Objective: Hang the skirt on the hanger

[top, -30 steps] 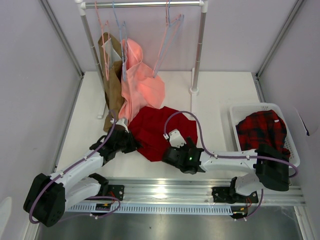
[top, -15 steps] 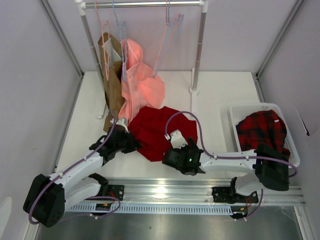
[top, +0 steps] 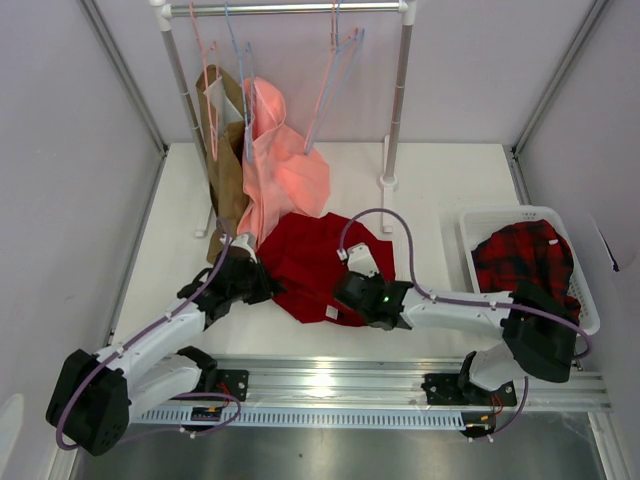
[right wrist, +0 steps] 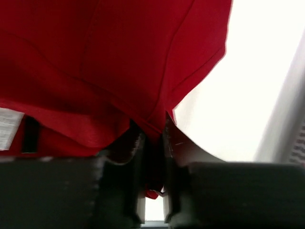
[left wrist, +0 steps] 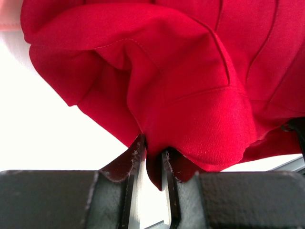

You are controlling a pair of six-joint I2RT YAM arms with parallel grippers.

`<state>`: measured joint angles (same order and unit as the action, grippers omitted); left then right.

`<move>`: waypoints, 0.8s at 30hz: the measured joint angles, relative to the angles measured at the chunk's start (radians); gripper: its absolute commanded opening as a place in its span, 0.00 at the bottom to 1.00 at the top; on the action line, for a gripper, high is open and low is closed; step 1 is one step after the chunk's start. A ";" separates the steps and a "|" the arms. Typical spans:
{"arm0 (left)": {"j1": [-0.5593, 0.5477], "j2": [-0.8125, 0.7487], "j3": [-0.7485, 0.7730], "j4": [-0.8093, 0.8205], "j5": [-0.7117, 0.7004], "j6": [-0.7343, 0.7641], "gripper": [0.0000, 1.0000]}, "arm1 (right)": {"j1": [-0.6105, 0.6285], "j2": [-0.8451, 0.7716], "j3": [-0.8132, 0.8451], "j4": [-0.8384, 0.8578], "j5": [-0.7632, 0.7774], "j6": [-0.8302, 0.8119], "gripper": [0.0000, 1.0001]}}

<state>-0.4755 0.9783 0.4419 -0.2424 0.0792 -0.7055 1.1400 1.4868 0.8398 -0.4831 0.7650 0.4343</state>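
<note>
The dark red skirt [top: 320, 262] lies crumpled on the white table, with its small white label [top: 331, 313] showing at the near edge. My left gripper [top: 264, 290] is shut on the skirt's left edge, and a fold of the skirt [left wrist: 167, 71] is pinched between its fingers [left wrist: 137, 155]. My right gripper [top: 346, 290] is shut on the near right edge of the skirt [right wrist: 119, 57], beside the label [right wrist: 8, 128]. The pale pink hanger [top: 327, 88] hangs bare on the rail at the back, next to a light blue one.
A brown garment [top: 226, 170] and a salmon-pink garment [top: 288, 168] hang on the rack's left side, reaching down to the skirt's far edge. The rack's right post [top: 398, 100] stands behind. A white basket [top: 468, 218] with plaid cloth [top: 525, 258] sits at the right.
My right gripper has pushed in over the skirt's near right edge and shut on it. The cloth there has shifted and the label now shows. The left gripper has kept its grip.
</note>
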 measured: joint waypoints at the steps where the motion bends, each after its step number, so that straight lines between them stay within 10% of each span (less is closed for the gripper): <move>1: 0.000 -0.001 0.006 -0.005 -0.003 0.000 0.22 | -0.015 -0.014 -0.001 0.010 -0.037 -0.003 0.03; 13: 0.000 0.002 0.067 -0.014 -0.025 0.007 0.21 | -0.604 -0.510 -0.117 0.319 -1.051 0.189 0.00; 24: 0.004 0.045 0.123 -0.016 -0.051 0.008 0.18 | -0.665 -0.379 -0.206 1.018 -1.585 0.690 0.04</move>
<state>-0.4717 1.0229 0.5652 -0.2581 0.0280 -0.6979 0.4755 1.1076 0.6334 0.5350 -0.8204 1.1240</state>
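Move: Both my hands already pinch the skirt's near edge. The pink-and-blue hanger it is meant for hangs some 34 cm ahead of my right hand, 7 cm left and 35 cm higher; the skirt's white label is about 6 cm to that hand's left and level, the rack foot 28 cm ahead and 8 cm right. From my left hand the hanger is about 33 cm ahead and 10 cm right, the pink garment 25 cm straight ahead. With my right fingers staying shut on the skirt's edge, I hoist my right hand fast, about 21 cm up, rolling its left side up some 90 degrees so the fingers swing from forward-and-down to point left; later in the rise I also draw it about 6 cm left, towards my left hand's side. My left hand keeps its pinch and rises only 3 or 4 cm while easing 3 cm forward. ##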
